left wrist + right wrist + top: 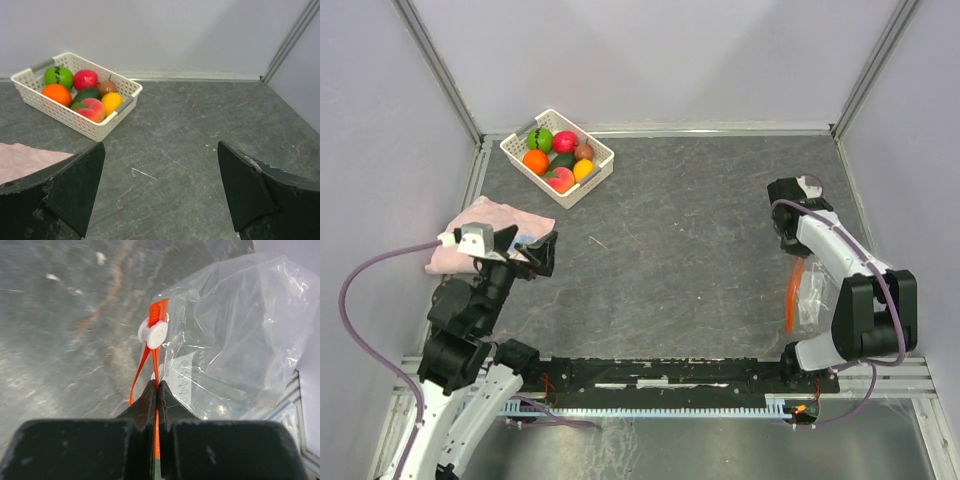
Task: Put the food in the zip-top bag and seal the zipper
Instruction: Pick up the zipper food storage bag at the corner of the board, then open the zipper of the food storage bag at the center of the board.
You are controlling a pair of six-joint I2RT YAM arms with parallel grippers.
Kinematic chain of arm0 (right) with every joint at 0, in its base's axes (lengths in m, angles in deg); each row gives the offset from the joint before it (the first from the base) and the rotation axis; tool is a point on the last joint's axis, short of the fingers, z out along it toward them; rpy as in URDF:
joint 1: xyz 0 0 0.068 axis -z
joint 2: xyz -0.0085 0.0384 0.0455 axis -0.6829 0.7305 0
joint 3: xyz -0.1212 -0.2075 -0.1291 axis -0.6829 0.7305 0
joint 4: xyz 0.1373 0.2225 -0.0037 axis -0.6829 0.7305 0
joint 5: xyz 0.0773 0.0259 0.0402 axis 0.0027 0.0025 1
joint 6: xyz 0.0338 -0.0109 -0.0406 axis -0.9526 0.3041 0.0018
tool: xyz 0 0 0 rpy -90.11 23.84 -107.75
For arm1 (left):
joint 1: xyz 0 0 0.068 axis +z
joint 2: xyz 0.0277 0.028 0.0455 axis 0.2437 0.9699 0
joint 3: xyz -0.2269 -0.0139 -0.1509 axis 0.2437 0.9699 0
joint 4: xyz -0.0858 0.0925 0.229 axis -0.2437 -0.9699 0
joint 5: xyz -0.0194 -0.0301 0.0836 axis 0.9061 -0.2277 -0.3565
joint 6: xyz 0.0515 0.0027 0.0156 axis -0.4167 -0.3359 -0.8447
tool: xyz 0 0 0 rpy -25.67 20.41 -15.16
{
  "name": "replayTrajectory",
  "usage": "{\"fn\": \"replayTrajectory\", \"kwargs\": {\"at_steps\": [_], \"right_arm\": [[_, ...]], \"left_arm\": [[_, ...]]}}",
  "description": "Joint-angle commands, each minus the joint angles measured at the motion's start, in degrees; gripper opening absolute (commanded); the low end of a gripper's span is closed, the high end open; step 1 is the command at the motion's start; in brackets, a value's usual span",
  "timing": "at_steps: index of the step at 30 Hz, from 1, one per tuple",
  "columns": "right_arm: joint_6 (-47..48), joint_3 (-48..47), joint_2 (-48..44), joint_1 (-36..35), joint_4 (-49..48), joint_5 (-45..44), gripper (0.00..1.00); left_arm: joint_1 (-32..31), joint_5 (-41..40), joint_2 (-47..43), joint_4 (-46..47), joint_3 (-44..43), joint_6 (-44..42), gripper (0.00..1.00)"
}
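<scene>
The food point(560, 157) lies in a white perforated basket point(601, 169) at the back left: orange, bright green, red-pink, dark green, peach, yellow and brownish pieces. It also shows in the left wrist view point(85, 92). My left gripper point(542, 254) is open and empty above the table, well short of the basket; its fingers point(75, 190) stand wide apart. The clear zip-top bag point(235, 340) lies at the right edge of the table point(812, 300). My right gripper point(159, 387) is shut on the orange-red zipper point(150, 360), just below its white slider point(153, 333).
A pink cloth point(490, 228) lies under and beside my left arm; it shows at the left edge of the left wrist view point(25, 157). Grey walls enclose the table on three sides. The right arm folds over the bag.
</scene>
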Motion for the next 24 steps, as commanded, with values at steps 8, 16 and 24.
{"fn": "replayTrajectory", "kwargs": {"at_steps": [8,16,24], "right_arm": [[1.88,-5.4,-8.25,-11.32,-8.85,11.82,0.02],[1.51,-8.25,-7.98,-17.08,-14.03,20.17,0.02],[-1.56,-9.53,-6.62,-20.08,-19.11,28.75,0.02]], "left_arm": [[0.33,14.24,12.13,2.22,-3.42,11.07,1.0],[0.33,21.83,18.78,11.6,1.64,19.0,0.95],[-3.1,21.87,25.03,22.25,5.76,25.06,0.94]]}}
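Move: The right fingers already hold the bag's orange zipper strip beside the white slider; the bag's middle is about 8 cm back, 5 cm right and 6 cm below them. The bare middle of the board lies some 36 cm left of that hand, about level forward. From the left hand the bag is roughly 3 cm ahead and 64 cm right, far below; the fruit basket is about 42 cm ahead and 9 cm left, the pink cloth 17 cm ahead and 23 cm left. Keeping its shut pinch on the zipper strip, the right hand sweeps about 19 cm left towards the middle of the board, rising and edging forward as it turns some 30 degrees counter-clockwise and its fingers swing round to point forward. The empty, wide-open left hand comes to meet it, about 10 cm right and 7 cm down, tipping its fingers down and turning clockwise. ##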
